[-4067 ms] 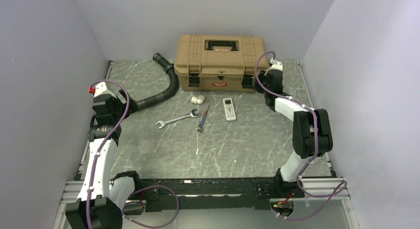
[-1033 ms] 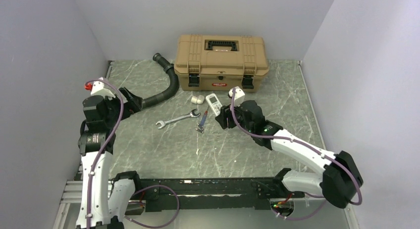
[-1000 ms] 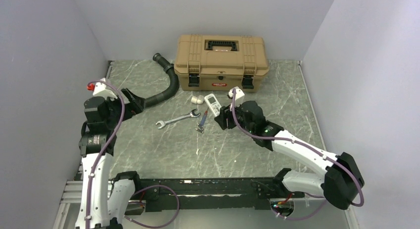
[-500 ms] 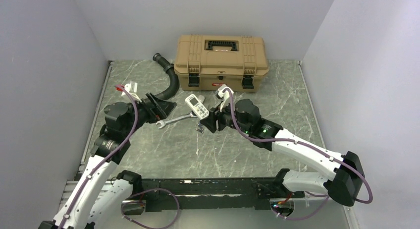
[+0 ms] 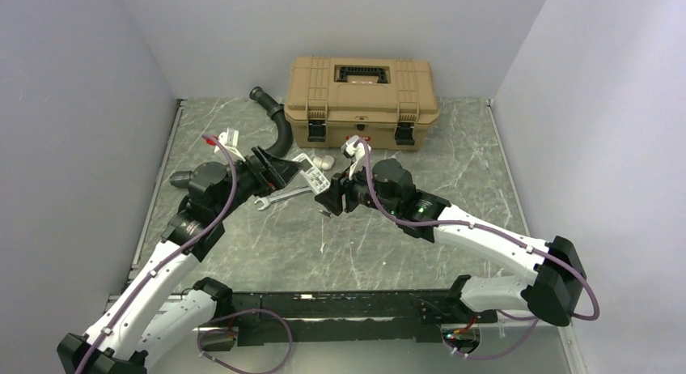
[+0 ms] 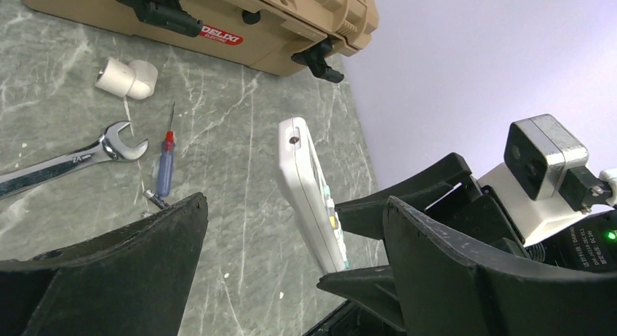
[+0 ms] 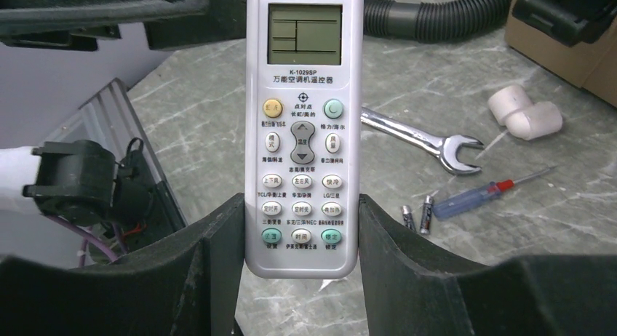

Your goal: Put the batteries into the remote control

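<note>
My right gripper (image 7: 300,206) is shut on the lower end of the white remote control (image 7: 303,125), holding it off the table with the display and buttons facing the right wrist camera. From above, the remote control (image 5: 314,176) sticks out to the upper left of the right gripper (image 5: 329,194). The left gripper (image 5: 285,172) is open right beside it. In the left wrist view the remote control (image 6: 308,190) stands edge-on between the spread fingers of the left gripper (image 6: 295,209), touching neither. Two small batteries (image 7: 417,211) lie on the table next to the screwdriver.
A tan toolbox (image 5: 362,91) stands shut at the back, with a black ribbed hose (image 5: 278,136) curving to its left. A wrench (image 7: 426,140), a red and blue screwdriver (image 7: 486,191) and a white pipe elbow (image 7: 525,115) lie on the marble table (image 5: 404,261).
The right gripper has carried the remote left and upward, away from the table. The left arm has swung right and forward until its open fingers reach the remote.
</note>
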Robot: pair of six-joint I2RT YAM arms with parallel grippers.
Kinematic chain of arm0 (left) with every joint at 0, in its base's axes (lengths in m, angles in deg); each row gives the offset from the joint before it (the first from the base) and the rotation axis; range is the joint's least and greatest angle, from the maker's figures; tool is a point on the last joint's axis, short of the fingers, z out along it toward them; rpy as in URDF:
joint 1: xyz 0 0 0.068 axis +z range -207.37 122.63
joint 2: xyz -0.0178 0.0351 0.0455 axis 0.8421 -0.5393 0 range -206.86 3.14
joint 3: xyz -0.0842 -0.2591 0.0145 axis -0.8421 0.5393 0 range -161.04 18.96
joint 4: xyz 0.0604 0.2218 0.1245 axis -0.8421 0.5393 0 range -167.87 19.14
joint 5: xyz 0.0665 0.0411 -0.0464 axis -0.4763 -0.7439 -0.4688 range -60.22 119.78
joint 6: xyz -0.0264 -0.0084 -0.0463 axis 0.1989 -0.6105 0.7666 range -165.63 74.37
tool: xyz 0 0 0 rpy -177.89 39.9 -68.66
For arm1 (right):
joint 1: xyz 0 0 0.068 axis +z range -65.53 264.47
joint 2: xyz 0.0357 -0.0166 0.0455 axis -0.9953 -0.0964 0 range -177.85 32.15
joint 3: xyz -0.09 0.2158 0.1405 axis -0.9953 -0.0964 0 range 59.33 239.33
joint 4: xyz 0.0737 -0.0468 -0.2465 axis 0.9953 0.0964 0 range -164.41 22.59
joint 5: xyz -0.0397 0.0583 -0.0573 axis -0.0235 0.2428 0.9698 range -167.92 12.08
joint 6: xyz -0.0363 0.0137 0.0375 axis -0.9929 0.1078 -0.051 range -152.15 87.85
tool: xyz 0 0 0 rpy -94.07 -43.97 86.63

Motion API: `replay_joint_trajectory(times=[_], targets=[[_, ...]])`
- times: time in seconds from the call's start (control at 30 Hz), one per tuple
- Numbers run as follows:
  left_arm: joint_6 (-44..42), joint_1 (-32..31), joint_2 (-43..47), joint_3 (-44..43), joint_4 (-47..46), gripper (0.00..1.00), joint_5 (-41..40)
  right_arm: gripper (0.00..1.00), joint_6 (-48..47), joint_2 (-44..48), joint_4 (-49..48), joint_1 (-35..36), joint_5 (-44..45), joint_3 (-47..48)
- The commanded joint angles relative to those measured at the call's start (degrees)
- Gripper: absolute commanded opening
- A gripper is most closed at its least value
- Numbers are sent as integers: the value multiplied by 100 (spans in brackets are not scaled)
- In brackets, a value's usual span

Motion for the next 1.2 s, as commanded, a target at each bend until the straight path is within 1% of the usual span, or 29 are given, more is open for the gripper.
replay_joint_trajectory(times=[0.0, 0.1, 0.27, 0.57, 0.67, 0.7, 0.73, 0.77, 0.8, 0.83, 0.87, 0.9, 0.97, 1.07, 1.1, 1.13, 1.17], targets=[[138, -108, -87, -272, -321, 91, -176, 0, 139, 27, -490, 75, -199, 298], [149, -167, -161, -275, -346, 87, -198, 0, 206, 52, -607, 110, -288, 277], [221, -257, -304, -270, -427, 77, -205, 0, 192, -19, -599, 196, -401, 341], [195, -372, -378, -382, -330, 45, -324, 0, 125, 13, -611, 308, -309, 271], [208, -399, -381, -389, -336, 31, -315, 0, 122, 14, -678, 316, -222, 227], [212, -413, -381, -389, -339, 22, -307, 0, 128, 12, -698, 312, -185, 216], [220, -416, -374, -387, -343, 9, -302, 0, 141, 13, -720, 314, -137, 205], [233, -421, -366, -378, -348, 0, -291, 0, 162, 18, -746, 317, -90, 183], [245, -423, -357, -366, -357, 0, -289, 0, 184, 37, -783, 317, -52, 173], [247, -430, -336, -342, -382, 0, -288, 3, 201, 55, -824, 321, -10, 142], [243, -432, -313, -316, -414, 0, -288, 7, 238, 70, -877, 323, 27, 117], [228, -428, -294, -302, -443, 0, -270, 18, 260, 98, -942, 324, 48, 82], [141, -431, -282, -327, -467, 0, -210, 45, 322, 180, -1065, 321, 147, 14], [-40, -432, -286, -394, -448, 0, -119, 82, 507, 403, -1381, 325, 445, -227], [-121, -429, -272, -399, -495, 0, -76, 91, 561, 496, -1508, 319, 479, -312], [-201, -432, -234, -383, -585, 0, -6, 97, 611, 584, -1604, 316, 535, -378], [-264, -432, -191, -344, -681, 0, 86, 100, 629, 661, -1644, 306, 574, -421]])
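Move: The remote, still gripped by the right hand at its lower end, has its middle about 7 cm to the left hand's right, 1 cm back and 2 cm below. From the right hand, that middle is about 4 cm ahead and 4 cm left, 1 cm above. On the table some 27 cm below the left hand, the wrench lies 12 cm ahead with no sideways offset, and the batteries 6 cm ahead, 10 cm right. Left hand shifts 2 cm right and pinches remote's display end; right brings remote 3 cm back and left, then opens. ##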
